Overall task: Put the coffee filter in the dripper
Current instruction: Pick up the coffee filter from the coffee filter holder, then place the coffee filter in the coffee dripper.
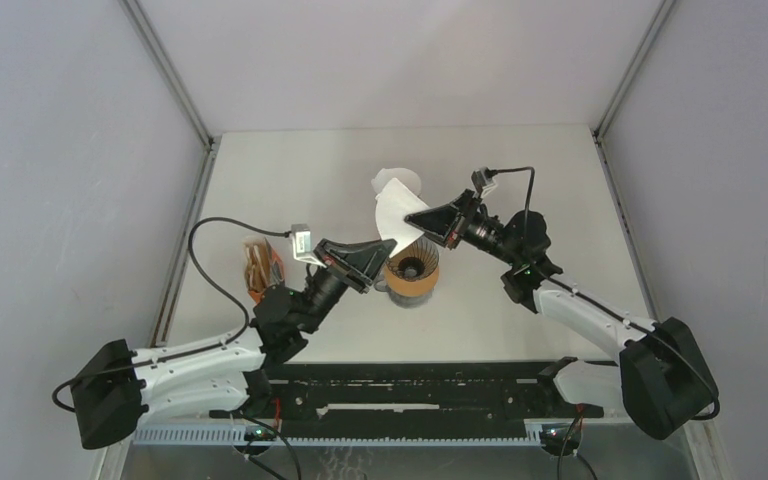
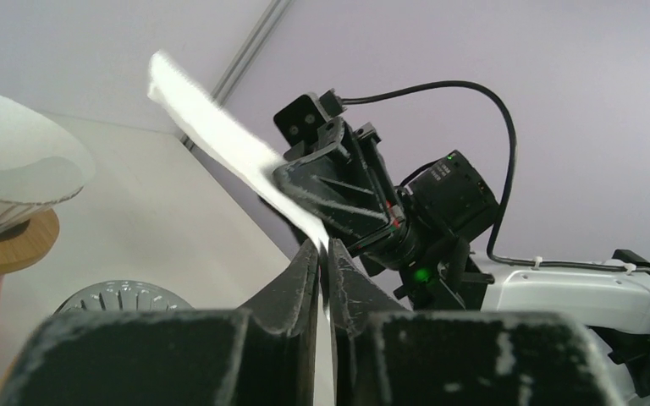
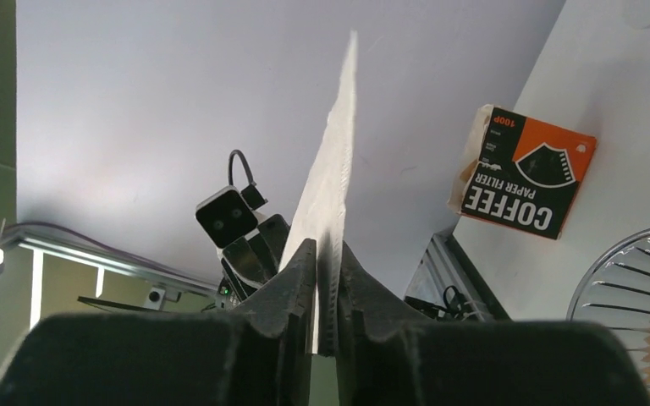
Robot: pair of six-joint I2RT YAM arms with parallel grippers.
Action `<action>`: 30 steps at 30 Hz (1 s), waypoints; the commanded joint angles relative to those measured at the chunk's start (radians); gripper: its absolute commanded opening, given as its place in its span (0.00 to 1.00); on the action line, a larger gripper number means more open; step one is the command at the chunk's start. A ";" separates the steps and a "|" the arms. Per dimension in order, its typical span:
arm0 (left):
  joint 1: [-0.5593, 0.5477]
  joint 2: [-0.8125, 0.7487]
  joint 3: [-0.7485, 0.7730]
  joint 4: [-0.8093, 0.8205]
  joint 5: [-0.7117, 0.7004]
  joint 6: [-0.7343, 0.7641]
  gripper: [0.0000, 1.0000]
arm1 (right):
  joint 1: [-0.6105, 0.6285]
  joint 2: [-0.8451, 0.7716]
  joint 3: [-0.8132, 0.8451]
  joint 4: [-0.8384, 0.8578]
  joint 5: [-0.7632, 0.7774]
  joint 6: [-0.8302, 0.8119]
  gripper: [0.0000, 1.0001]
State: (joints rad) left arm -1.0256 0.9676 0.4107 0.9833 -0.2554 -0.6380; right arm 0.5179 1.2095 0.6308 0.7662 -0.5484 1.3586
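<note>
A flat white paper coffee filter point(image 1: 392, 208) is held in the air just above and behind the dripper point(image 1: 412, 271), a round orange-brown cup with a dark ribbed inside. My left gripper point(image 1: 390, 252) is shut on the filter's lower edge. My right gripper point(image 1: 412, 218) is shut on its right edge. In the left wrist view the filter point(image 2: 212, 139) rises from my shut left gripper point(image 2: 324, 249), with the ribbed dripper rim point(image 2: 123, 296) low left. In the right wrist view the filter point(image 3: 334, 161) stands edge-on in my shut right gripper point(image 3: 326, 249), with the dripper point(image 3: 635, 313) at the lower right.
An orange and black coffee filter box point(image 1: 258, 265) lies left of the dripper and also shows in the right wrist view point(image 3: 525, 173). Behind the dripper stands a second white filter on a wooden-collared holder point(image 1: 401, 183), seen in the left wrist view too point(image 2: 8, 182).
</note>
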 commanded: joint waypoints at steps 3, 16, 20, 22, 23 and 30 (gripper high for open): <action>0.000 -0.096 -0.063 -0.030 -0.061 -0.009 0.19 | -0.024 -0.055 0.017 0.015 -0.016 -0.077 0.07; 0.189 -0.317 -0.032 -0.331 0.057 -0.016 0.52 | -0.112 -0.010 0.029 0.103 -0.229 -0.120 0.02; 0.271 -0.314 0.000 -0.374 0.175 -0.051 0.60 | -0.113 0.000 0.052 0.075 -0.281 -0.164 0.02; 0.306 -0.297 0.021 -0.382 0.254 -0.071 0.63 | -0.114 0.003 0.060 0.073 -0.305 -0.181 0.02; 0.322 -0.286 0.034 -0.388 0.287 -0.074 0.64 | -0.114 0.005 0.066 0.074 -0.317 -0.187 0.02; 0.387 -0.211 0.099 -0.396 0.450 -0.102 0.68 | -0.108 0.013 0.076 0.091 -0.376 -0.212 0.00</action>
State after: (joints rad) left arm -0.6674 0.7361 0.4191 0.5720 0.0525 -0.7086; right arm 0.4061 1.2194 0.6651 0.8062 -0.8700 1.1908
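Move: The coffee filter stands between both hands: its middle is about 4 cm ahead and 3 cm above the left hand; from the right hand it lies roughly 3 cm left, no farther out, and 2 cm up. The empty dripper is some 4 cm ahead of the right hand, level sideways and 16 cm below; the filled dripper sits about 17 cm ahead, 2 cm left and 12 cm below. Right fingers pinch the coffee filter while the left opens wide, frees it and withdraws some 6 cm left. ##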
